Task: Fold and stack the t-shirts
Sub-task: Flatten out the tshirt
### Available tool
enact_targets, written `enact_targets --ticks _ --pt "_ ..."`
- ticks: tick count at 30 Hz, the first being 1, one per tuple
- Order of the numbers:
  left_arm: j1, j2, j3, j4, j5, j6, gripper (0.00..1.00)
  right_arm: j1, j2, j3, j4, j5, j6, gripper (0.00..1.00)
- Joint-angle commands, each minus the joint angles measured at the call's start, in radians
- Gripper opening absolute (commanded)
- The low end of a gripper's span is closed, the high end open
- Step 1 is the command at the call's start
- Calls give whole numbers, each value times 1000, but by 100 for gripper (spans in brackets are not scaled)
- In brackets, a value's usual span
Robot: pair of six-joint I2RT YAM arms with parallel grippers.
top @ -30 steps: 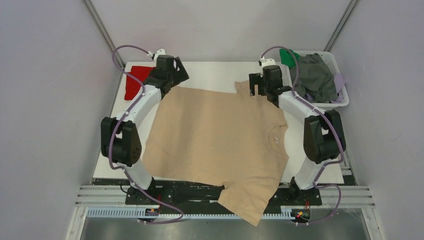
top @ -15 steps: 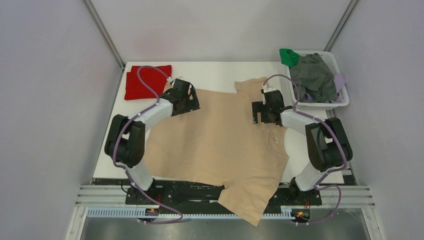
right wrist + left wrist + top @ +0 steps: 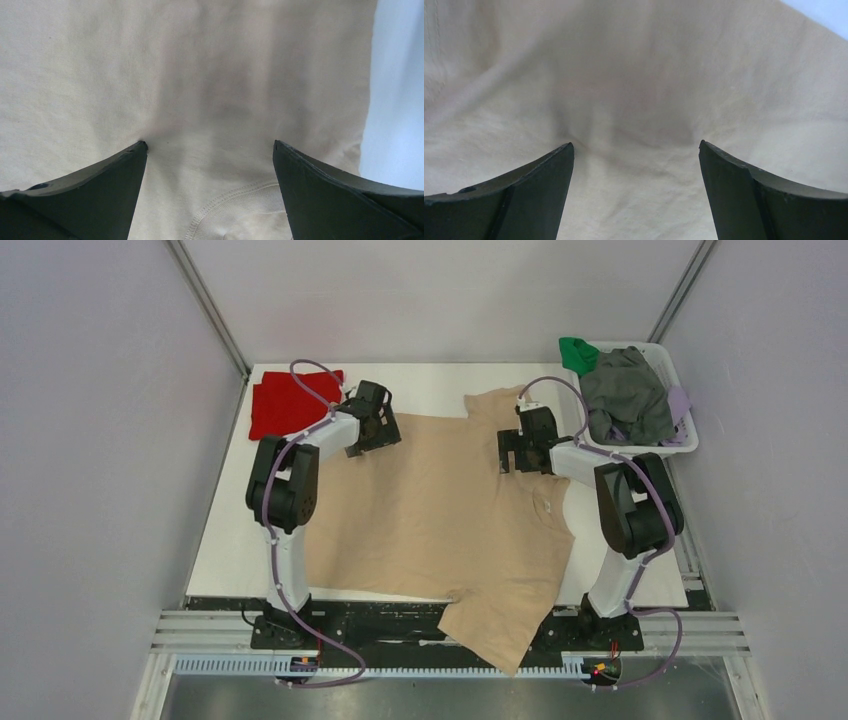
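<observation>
The beige t-shirt (image 3: 440, 510) lies spread flat on the white table (image 3: 430, 385), with one sleeve hanging over the near edge. The red t-shirt (image 3: 285, 403), folded to a rectangle, lies at the back left corner. My left gripper (image 3: 383, 436) is open, its tips pressed on the beige cloth (image 3: 634, 90) near the shirt's far left edge (image 3: 635, 146). My right gripper (image 3: 512, 453) is open, its tips on the beige cloth just beyond the neck seam (image 3: 235, 205), midway between the tips (image 3: 209, 143). Neither gripper holds cloth.
A white basket (image 3: 668, 445) at the back right holds grey, green and lilac clothes. Bare white table shows along the back, down the left side, and to the right of the shirt (image 3: 395, 100). Metal rails run along the near edge.
Both grippers have come back from the far edge and toward the middle, onto the beige shirt. The red shirt is now less covered by the left arm. The beige shirt's left side has drawn inward.
</observation>
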Motion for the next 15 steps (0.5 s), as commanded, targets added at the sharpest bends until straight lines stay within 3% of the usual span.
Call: enact_targets --ticks 1,10,15 --pt "25 121 120 -68 -6 -45 100 -13 132 120 1 62 -19 98" --pt "36 255 349 -135 19 -22 100 -61 308 398 -42 52 -39 98" --pt "34 195 366 -150 54 -11 100 -63 231 397 -66 31 -63 98"
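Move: The t-shirt lies spread right under both open hands, its middle about 16 cm back and 17 cm right of the left hand, about 12 cm back and 20 cm left of the right. The red stack is some 20 cm left and 9 cm ahead of the left hand. From the right hand, the laundry basket stands some 33 cm right and 13 cm ahead; the flap over the near table edge is about 46 cm back and 7 cm left. Fingers open on the t-shirt, both hands drag it forward almost level, left about 6 cm, right about 10. ##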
